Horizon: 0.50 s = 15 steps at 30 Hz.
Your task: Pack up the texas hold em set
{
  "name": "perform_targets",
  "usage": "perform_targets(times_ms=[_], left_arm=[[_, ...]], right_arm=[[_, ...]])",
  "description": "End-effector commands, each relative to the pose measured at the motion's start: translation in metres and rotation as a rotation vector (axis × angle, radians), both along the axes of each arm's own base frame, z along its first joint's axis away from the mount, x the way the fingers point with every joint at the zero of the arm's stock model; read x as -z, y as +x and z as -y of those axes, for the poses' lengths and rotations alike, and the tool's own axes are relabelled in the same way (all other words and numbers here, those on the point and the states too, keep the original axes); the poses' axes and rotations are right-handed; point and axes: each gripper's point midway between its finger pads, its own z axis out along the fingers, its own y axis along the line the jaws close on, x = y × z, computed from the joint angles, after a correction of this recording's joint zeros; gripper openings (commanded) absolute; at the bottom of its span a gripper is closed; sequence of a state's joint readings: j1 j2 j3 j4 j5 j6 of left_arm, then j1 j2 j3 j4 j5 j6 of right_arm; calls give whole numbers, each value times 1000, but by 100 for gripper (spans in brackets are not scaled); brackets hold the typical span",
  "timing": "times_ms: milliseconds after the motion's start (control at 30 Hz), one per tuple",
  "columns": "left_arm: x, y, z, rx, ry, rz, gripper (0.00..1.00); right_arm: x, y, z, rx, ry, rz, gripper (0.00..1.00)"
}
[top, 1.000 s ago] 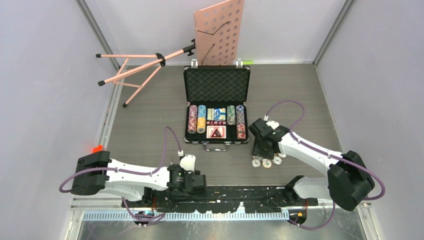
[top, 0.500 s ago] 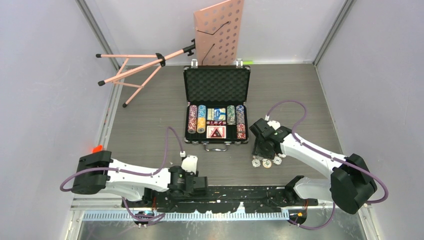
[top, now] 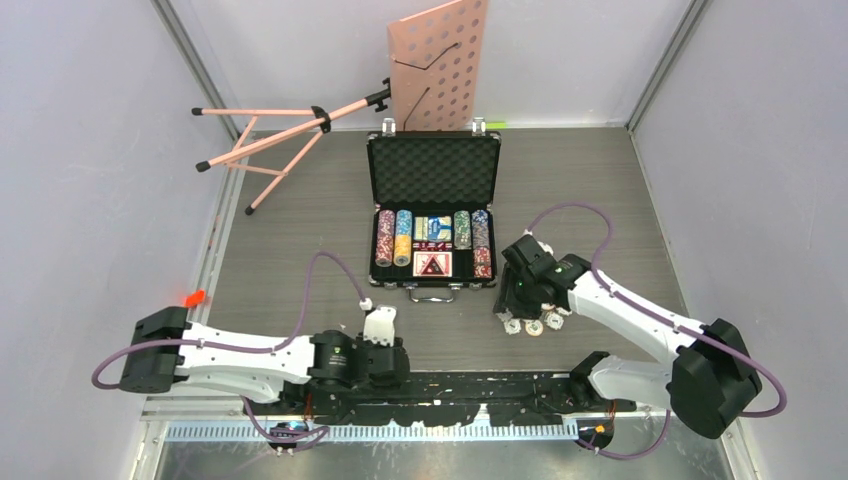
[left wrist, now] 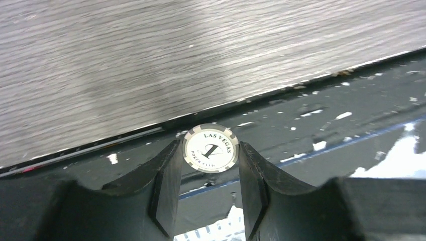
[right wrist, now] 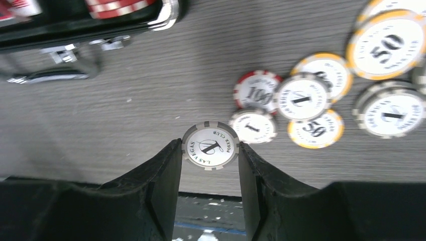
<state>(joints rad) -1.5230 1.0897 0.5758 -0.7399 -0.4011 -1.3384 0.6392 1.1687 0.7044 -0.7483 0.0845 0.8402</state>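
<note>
The black briefcase (top: 433, 170) lies open at mid table, with rows of chips, card decks and dice in its lower half. My left gripper (left wrist: 210, 153) is shut on a white poker chip (left wrist: 210, 148) marked 1, held edge to edge over the black rail at the table's near edge. My right gripper (right wrist: 210, 149) is shut on another white chip (right wrist: 210, 146) marked 1, just above the table beside several loose chips (right wrist: 301, 98). In the top view those loose chips (top: 532, 324) lie right of the case's front corner, under the right gripper (top: 518, 302).
A pink music stand (top: 438, 62) leans at the back wall, its tripod legs (top: 262, 140) spread over the far left of the table. The case's handle (right wrist: 60, 75) and corner (right wrist: 171, 10) show near the right gripper. Grey walls close both sides.
The left gripper has shut on the white chip and has risen slightly. The right gripper has shifted slightly up and to the left, still holding its chip.
</note>
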Motion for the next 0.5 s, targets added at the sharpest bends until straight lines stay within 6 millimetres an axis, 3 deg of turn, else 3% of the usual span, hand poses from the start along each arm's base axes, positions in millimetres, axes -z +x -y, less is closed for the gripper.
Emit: perform_targets(times_ms=[0,233,467], left_arm=[[-19,12,30,34,-185,82,27],[-35,39,34,27,-259,111,25],[-45,66,43,68,-210,142,25]], right_arm=[[-24,6,-41,-78,219,37,44],[-32,21,-49,-90,215,70,43],[-56,70,-70,-81,186,150,42]])
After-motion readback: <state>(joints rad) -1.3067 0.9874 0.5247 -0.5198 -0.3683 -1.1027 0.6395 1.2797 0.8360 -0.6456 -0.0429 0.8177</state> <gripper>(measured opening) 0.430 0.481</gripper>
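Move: Each hand already holds a white "1" chip. From the right hand, the empty end of the case slot beside the red chips is about 12 cm ahead and 9 cm left, nearly level; the red chips sit some 12 cm ahead and 5 cm left, the case handle 4 cm ahead and 16 cm left, the loose chips 7 cm right, slightly below. From the left hand, that slot is about 28 cm ahead and 14 cm right. The right hand carries its pinched chip about 5 cm left and some 3 cm up, then turns forward too for about 3 cm, leaving the loose chips for the case's front edge, its fingertips swinging roughly 10 degrees left. Meanwhile the left hand keeps its own chip pinched and lifts a little to the right, then heads forward over the table's front edge, about 5 cm ahead in all. ##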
